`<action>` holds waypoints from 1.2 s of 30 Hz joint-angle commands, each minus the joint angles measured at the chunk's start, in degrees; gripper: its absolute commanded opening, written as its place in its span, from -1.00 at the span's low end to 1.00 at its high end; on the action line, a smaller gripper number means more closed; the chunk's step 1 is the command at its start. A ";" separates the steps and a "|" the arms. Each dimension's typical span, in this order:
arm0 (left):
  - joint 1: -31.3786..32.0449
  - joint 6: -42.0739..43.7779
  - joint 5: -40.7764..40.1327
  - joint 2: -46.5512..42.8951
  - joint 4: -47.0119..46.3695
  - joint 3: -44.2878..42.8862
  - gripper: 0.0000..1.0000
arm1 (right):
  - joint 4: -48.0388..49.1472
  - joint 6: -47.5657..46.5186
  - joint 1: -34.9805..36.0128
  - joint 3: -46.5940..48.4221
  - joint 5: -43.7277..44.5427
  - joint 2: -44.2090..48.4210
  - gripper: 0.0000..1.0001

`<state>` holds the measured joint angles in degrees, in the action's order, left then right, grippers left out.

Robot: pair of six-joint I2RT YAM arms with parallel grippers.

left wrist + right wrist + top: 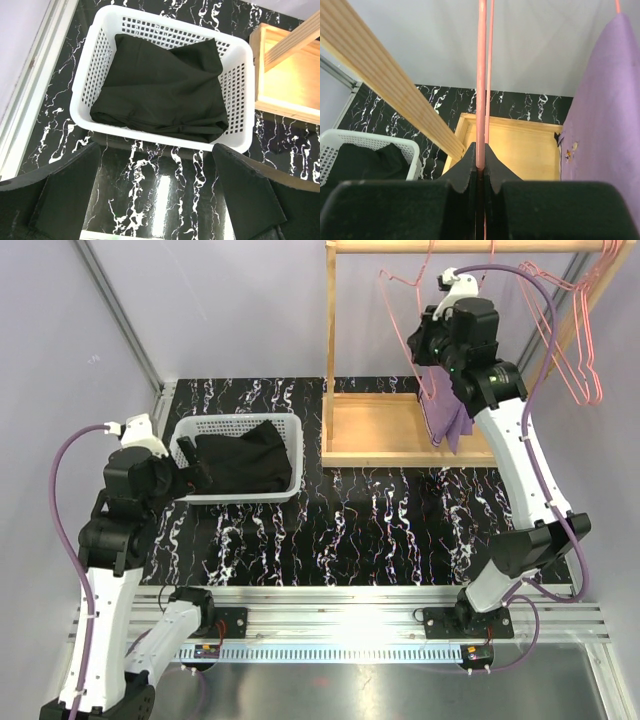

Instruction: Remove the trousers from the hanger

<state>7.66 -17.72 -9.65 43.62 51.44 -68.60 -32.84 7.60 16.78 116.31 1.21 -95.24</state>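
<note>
The light purple trousers (447, 420) hang from a pink wire hanger (403, 285) on the wooden rack, partly hidden behind my right arm. They fill the right edge of the right wrist view (605, 125). My right gripper (418, 343) is shut on another, empty hanger's wire (481, 100), which runs straight up out of the closed fingertips (481, 167). The black trousers (160, 90) lie crumpled in a white basket (85, 80). My left gripper (157, 195) stands open above the left edge of the basket, with nothing between its fingers (65, 190).
The wooden rack has a tray-like base (385, 430) and an upright post (330, 340); its slanting rail (385, 85) passes close to the left of my right gripper. Several empty pink hangers (570, 350) hang at the rack's right end. The basket (235, 425) sits at back left.
</note>
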 commanded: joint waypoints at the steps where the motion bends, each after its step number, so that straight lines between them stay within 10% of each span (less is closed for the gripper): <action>1: -0.01 -0.74 1.04 -0.90 -1.52 0.39 0.98 | 2.79 -1.18 2.47 0.14 5.02 1.20 -1.00; 7: -0.02 -0.48 -1.95 -1.78 -4.06 5.31 0.98 | 2.08 -0.21 3.44 -1.34 8.72 1.37 -0.99; 10: -0.01 -0.04 -1.69 -3.01 -6.00 7.85 0.98 | 1.73 -0.04 3.35 -1.61 6.44 2.69 -0.25; 17: -0.01 1.01 -2.92 -3.01 -5.65 7.96 0.98 | -2.74 -0.92 3.44 0.22 2.58 7.52 0.29; 21: 0.07 1.19 -2.40 -2.92 -3.54 5.85 0.98 | -12.23 -2.23 3.35 5.58 3.35 9.37 0.99; 26: 0.07 0.84 1.29 -2.84 -3.37 6.11 0.98 | -20.06 -2.41 1.34 9.28 11.62 10.78 0.99; 36: 0.07 1.01 14.04 -0.11 3.74 -3.99 0.98 | -27.26 -4.34 -11.41 18.58 -2.86 4.02 0.95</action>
<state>7.66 -17.56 -1.17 43.22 53.52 -68.86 -55.96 5.32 7.09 131.39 4.67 -87.83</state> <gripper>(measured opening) 0.987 0.982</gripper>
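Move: The right hand, closed on the side of the emptied pink hanger, has its hanging place on the wooden rail some 15 cm above it and about 8 cm ahead. The purple trousers hang about 12 cm to this hand's right, 10 cm farther out and 8 cm lower; the rack's left post is about 16 cm left and 8 cm ahead, the bare pink hangers 28 cm right and 8 cm ahead. From the left hand the hanging place is roughly 45 cm right, 30 cm ahead and 27 cm higher. The right hand eases about a centimetre left and down with the empty hanger at the rail, then opens wide and lets go of it, drawing back some 10 cm and rising about 7 cm before swinging roughly 12 cm right, turning 10 to 15 degrees clockwise until it stands open in front of the purple trousers. Meanwhile the empty, open left hand sinks about 5 cm near the basket, then climbs most of the way back while drifting some 3 cm right. ##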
